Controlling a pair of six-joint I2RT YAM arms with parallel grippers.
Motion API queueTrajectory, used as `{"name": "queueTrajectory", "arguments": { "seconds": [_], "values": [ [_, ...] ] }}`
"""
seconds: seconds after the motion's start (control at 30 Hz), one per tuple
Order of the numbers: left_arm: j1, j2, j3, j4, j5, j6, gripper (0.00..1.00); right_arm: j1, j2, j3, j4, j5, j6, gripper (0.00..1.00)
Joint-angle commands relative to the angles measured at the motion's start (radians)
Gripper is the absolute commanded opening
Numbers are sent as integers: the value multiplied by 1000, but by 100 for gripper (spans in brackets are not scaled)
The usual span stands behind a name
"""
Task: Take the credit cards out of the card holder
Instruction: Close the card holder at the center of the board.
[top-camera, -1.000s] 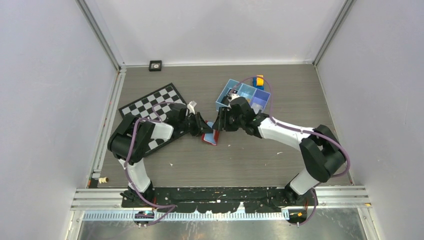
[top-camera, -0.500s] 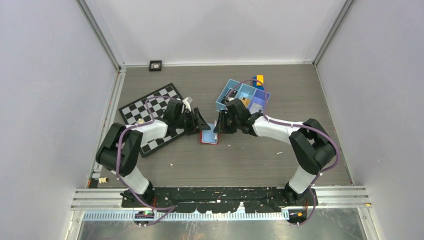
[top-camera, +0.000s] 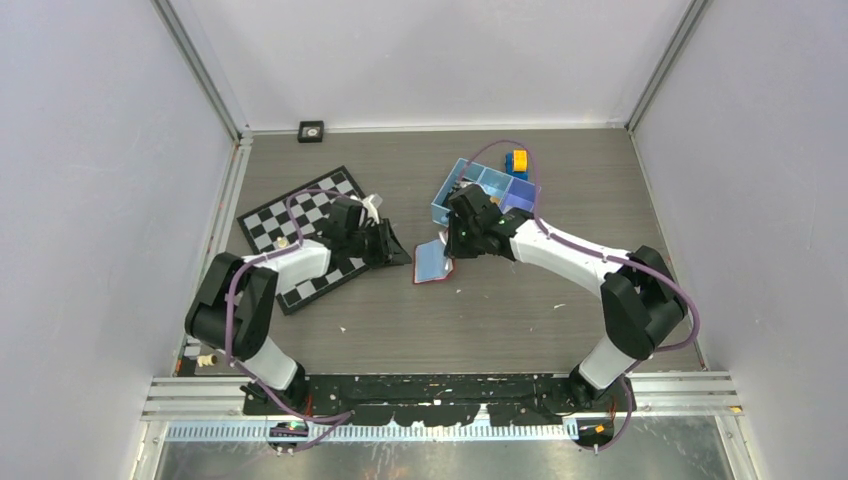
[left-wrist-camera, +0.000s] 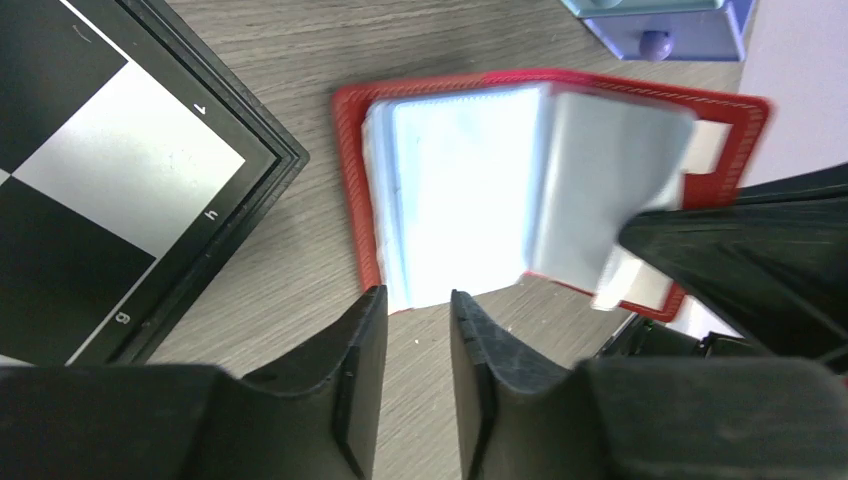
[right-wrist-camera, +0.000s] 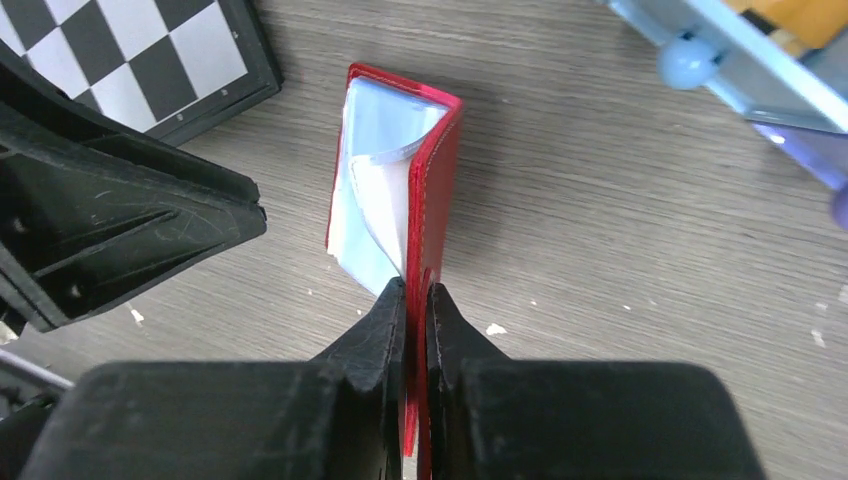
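The card holder (top-camera: 432, 262) is a small red wallet lying open on the table, its pale blue-grey sleeves (left-wrist-camera: 460, 200) showing. My right gripper (right-wrist-camera: 417, 292) is shut on the edge of its red cover (right-wrist-camera: 440, 190) and holds that flap raised. In the top view this gripper (top-camera: 452, 248) sits at the holder's right side. My left gripper (left-wrist-camera: 412, 308) is open with nothing between its fingers, its tips just short of the holder's near edge. From above, it (top-camera: 402, 256) lies to the holder's left. The credit cards are hidden in the sleeves.
A chessboard (top-camera: 300, 225) lies under the left arm, its black frame (left-wrist-camera: 200, 250) close to the holder. A blue compartment tray (top-camera: 487, 190) stands behind the right gripper, with an orange-yellow piece (top-camera: 519, 160) at its far edge. A small black item (top-camera: 311, 130) sits by the back wall.
The right gripper has closed on the holder's cover and the holder has shifted a little to the right. The left gripper let go, opened and drew back slightly to the left.
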Motion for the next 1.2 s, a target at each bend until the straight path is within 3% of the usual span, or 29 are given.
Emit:
{"name": "queueTrajectory", "arguments": {
  "seconds": [0.0,0.13,0.3,0.5,0.53,0.73,0.87,1.0,1.17],
  "values": [
    [-22,50,14,41,24,4,26,22,-51,93,-165,146,-48,10],
    [-68,150,36,112,41,-26,16,54,-32,110,-179,172,-58,20],
    [-82,208,63,97,35,-17,10,88,56,145,-168,187,-67,28],
    [-99,251,98,44,0,9,8,101,158,139,-56,130,-61,61],
    [-99,249,97,43,0,8,8,102,170,139,-48,126,-61,63],
    [-88,97,43,34,-85,26,6,89,221,139,-26,57,-41,65],
    [-54,-27,-33,64,-132,12,6,66,250,121,3,22,-10,80],
    [-35,-99,-101,121,-203,-19,7,26,290,100,48,-99,35,83],
    [-25,-154,-132,148,-221,-32,7,21,175,34,128,-124,22,85]
  ]
}}
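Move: The card holder lies open with its right-hand cover standing up, already pinched by the right fingers; its middle is about 4 cm left of the right hand, 1 cm back and 7 cm below. The blue box stands some 7 cm right of that hand and 11 cm ahead. From the left hand the holder is about 5 cm right, 1 cm back and 6 cm down, the chessboard's middle about 17 cm left and 3 cm ahead. The right hand, first easing about 1 cm right and up, lets go of the cover and opens wide as it swings back left over the holder and down, ending almost 6 cm lower with its fingers spread about the holder and strap. Meanwhile the left hand shuts its fingers, dips about 5 cm and reaches some 4 cm right towards the holder, briefly stays low, then rises and withdraws left. ##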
